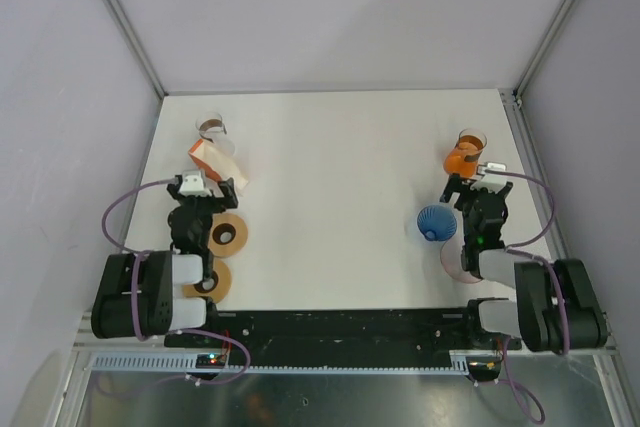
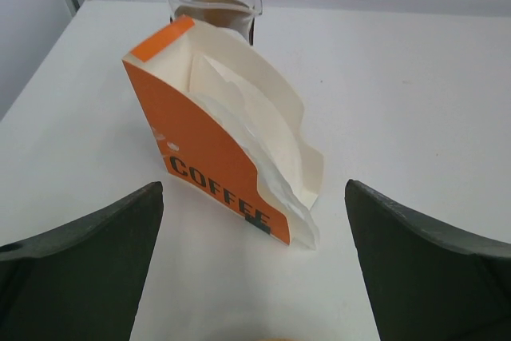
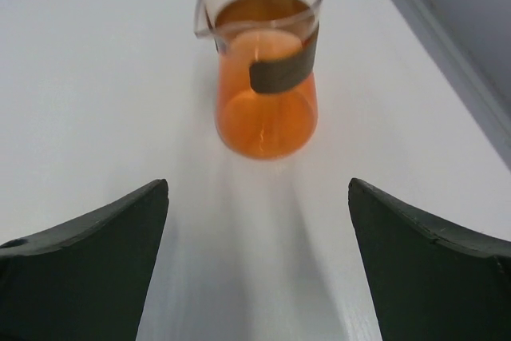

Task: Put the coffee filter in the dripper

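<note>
White coffee filters [image 2: 247, 109] stand in an open orange box [image 2: 211, 169] marked COFFEE, seen close ahead in the left wrist view. My left gripper [image 2: 254, 269] is open just short of the box [image 1: 207, 157], nothing between its fingers. The blue ribbed dripper [image 1: 434, 221] lies on the table at the right, beside my right arm and out of the right wrist view. My right gripper [image 3: 259, 269] is open and empty, facing an orange glass carafe [image 3: 267, 77].
A clear glass carafe with a dark band [image 2: 211, 5] stands right behind the filter box. Two brown wooden rings [image 1: 228, 235] [image 1: 212, 282] lie under my left arm. A clear pinkish cone [image 1: 455, 259] sits near the right arm's base. Frame posts and walls bound the table.
</note>
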{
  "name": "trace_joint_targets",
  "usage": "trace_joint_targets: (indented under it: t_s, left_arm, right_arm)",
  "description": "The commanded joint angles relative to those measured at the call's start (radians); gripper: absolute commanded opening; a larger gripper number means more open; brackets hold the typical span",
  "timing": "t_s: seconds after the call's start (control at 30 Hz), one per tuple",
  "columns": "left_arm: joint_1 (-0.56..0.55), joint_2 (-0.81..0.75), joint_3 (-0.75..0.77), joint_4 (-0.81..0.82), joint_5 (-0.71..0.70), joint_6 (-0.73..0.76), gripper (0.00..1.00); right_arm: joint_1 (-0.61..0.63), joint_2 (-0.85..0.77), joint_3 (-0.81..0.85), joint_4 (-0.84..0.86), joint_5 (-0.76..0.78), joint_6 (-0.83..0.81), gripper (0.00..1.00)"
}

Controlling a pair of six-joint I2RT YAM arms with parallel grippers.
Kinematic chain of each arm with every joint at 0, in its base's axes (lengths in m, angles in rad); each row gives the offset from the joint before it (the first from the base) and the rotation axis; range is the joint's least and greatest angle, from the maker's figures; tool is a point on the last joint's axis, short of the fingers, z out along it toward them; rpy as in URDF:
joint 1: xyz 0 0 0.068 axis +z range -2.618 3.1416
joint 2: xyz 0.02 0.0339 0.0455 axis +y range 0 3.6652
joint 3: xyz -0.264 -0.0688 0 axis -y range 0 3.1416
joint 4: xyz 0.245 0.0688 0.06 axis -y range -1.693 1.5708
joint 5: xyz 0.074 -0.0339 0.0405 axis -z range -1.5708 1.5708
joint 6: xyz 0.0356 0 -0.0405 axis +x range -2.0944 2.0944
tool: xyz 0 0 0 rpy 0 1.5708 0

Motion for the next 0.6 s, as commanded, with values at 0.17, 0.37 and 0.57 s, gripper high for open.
trace_joint_targets:
  t_s: [0.17, 0.37, 0.57]
  left_arm:
    - [-0.004, -0.170, 0.046, -0.139, 0.130, 0.090, 1.00]
    - [-0.004, -0.246, 0.146, -0.376, 0.178, 0.130, 1.00]
    - [-0.004, -0.304, 0.223, -0.570, 0.185, 0.159, 1.00]
  right_arm:
    - [0.016, -0.302, 0.121, -0.368, 0.018, 0.021, 0.99]
    - [0.009, -0.416, 0.226, -0.621, -0.002, 0.094, 0.99]
    - [-0.018, -0.457, 0.414, -0.904, -0.103, 0.203, 0.93]
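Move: The coffee filter stands open about 8 cm ahead of my left hand, a touch right and some 4 cm lower. A glass carafe is roughly 9 cm beyond the filter; a round ring lies about 5 cm behind this hand and 3 cm right, on the table. From my right hand, the blue dripper sits about 6 cm back, 8 cm left and slightly lower, with the orange carafe 10 cm straight ahead and the pink dish 12 cm straight back. Both my hands lift clear with open fingers, touching nothing. My right hand climbs fastest, about 10 cm almost straight up in front of the orange carafe, leaving the dripper below and rolling slightly. My left hand rises some 5 cm behind the filter while drifting about 2 cm right, its wrist swinging roughly 10 degrees clockwise. ##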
